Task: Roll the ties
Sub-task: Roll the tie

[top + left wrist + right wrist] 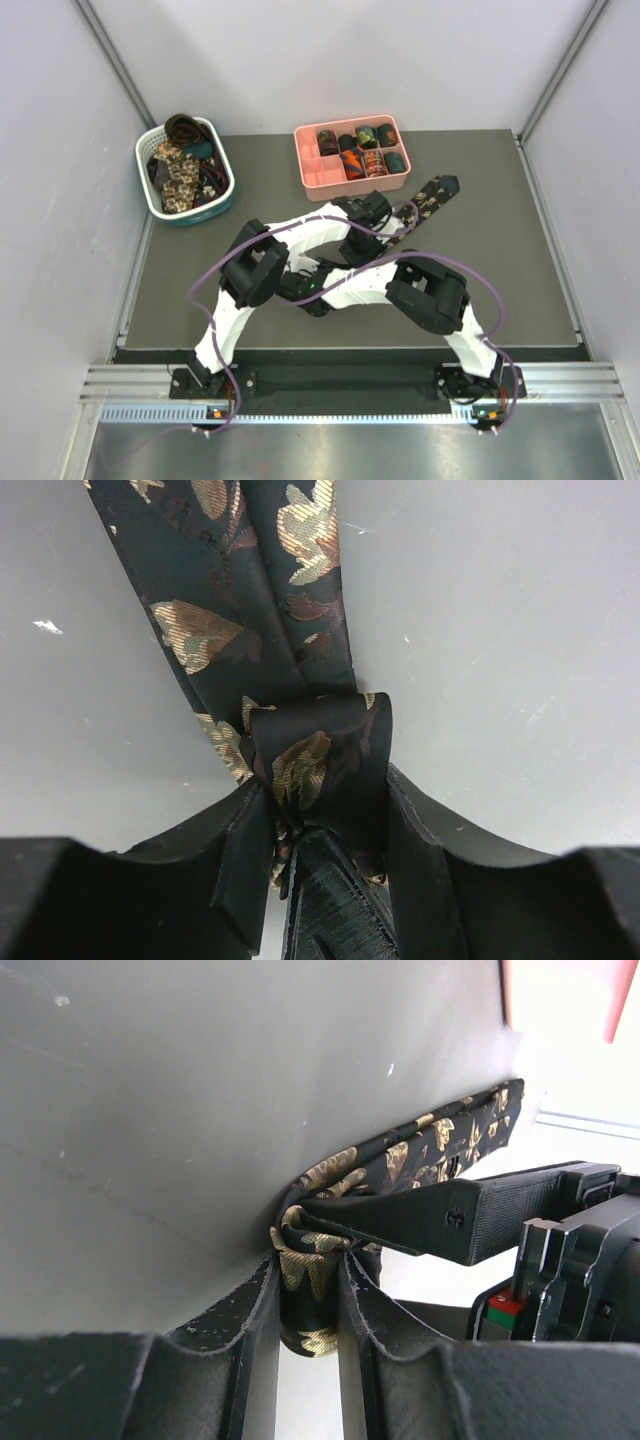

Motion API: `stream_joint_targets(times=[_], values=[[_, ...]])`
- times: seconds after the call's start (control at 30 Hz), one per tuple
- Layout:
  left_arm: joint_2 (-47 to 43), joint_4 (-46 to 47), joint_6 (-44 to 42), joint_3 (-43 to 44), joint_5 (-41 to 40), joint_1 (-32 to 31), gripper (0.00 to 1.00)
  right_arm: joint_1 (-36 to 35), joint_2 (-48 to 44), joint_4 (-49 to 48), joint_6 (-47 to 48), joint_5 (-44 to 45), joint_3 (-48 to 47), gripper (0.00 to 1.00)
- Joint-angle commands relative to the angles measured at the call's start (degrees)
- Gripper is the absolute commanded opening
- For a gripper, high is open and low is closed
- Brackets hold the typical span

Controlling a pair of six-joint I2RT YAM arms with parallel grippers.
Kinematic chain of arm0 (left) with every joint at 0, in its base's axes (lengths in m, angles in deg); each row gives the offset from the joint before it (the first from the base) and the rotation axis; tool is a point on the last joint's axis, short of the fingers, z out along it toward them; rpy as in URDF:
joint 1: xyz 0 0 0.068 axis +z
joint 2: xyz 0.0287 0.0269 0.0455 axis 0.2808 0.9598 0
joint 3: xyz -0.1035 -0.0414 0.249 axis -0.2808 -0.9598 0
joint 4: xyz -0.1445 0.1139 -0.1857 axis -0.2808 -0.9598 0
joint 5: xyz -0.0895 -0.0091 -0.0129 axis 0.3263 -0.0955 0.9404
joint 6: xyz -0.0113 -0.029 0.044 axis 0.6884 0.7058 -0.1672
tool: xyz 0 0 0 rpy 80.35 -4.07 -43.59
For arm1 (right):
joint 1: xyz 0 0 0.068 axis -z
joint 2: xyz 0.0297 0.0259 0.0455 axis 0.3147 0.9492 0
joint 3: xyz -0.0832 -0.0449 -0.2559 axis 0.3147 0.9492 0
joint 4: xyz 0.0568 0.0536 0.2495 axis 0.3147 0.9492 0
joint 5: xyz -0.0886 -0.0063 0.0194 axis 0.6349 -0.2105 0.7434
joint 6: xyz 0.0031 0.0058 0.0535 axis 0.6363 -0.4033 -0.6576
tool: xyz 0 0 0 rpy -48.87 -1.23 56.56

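Note:
A dark tie (pixel 430 197) with beige floral print lies slanting across the mat, right of centre. Its near end is wound into a small coil (pixel 320 750). In the left wrist view my left gripper (pixel 322 785) straddles that coil, both fingers touching its sides. One right finger (pixel 335 905) pokes up between them. My right gripper (pixel 308 1260) is shut on the coil (pixel 312 1295), pinching it between its pads. A left finger (pixel 450 1222) reaches in to the top of the coil. The unrolled length (pixel 430 1150) runs away over the grey mat.
A pink divided tray (pixel 322 178) at the back centre holds several rolled ties (pixel 365 150). A white-and-teal basket (pixel 143 160) at the back left holds loose ties (pixel 180 172). Both arms cross over the middle of the mat, with purple cables looping above them.

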Motion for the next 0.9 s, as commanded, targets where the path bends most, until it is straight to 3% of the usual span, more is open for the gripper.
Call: stream_joint_targets(times=[0.0, 0.33, 0.5, 0.73, 0.87], values=[[2.7, -3.5, 1.0, -4.7, 4.6, -1.2, 0.49, -0.1, -1.1, 0.5, -1.0, -7.0, 1.8, 0.00], [2.4, 2.3, 0.9, -3.3, 2.1, -1.2, 0.60, -1.3, -2.5, -0.4, 0.3, -7.7, 2.0, 0.00], [0.7, 8.6, 1.7, -6.4, -1.4, -1.2, 0.67, -1.4, -3.0, -0.4, 0.4, -8.4, 1.8, 0.00], [-1.0, 16.8, 2.5, -12.4, -6.9, -1.3, 0.68, -1.6, -3.5, -0.7, 0.6, -8.8, 1.9, 0.00], [-3.4, 21.8, 3.1, -15.4, -9.4, -1.2, 0.82, -1.5, -3.6, -0.8, 0.7, -9.1, 1.9, 0.00]])
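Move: The tie roll sits right between the left gripper's half-open fingers, its middle within about 1 cm of the hand point and level with it. The tie's flat tail starts there and runs ahead-right, its middle about 12 cm ahead and 13 cm right, 1 cm lower. The pink organizer is roughly 22 cm ahead and 3 cm left, at about table height. The right gripper already pinches the roll, which lies about 1 cm ahead, 1 cm to its right and 1 cm below. Keep the right gripper shut on the tie roll and practically still. Open the left fingers from around the roll, from about half to nearly four-fifths wide, easing that hand less than 1 cm to the right. Late in the opening, swing its fingertips some 10 degrees forward by tilting the wrist, without lifting. ##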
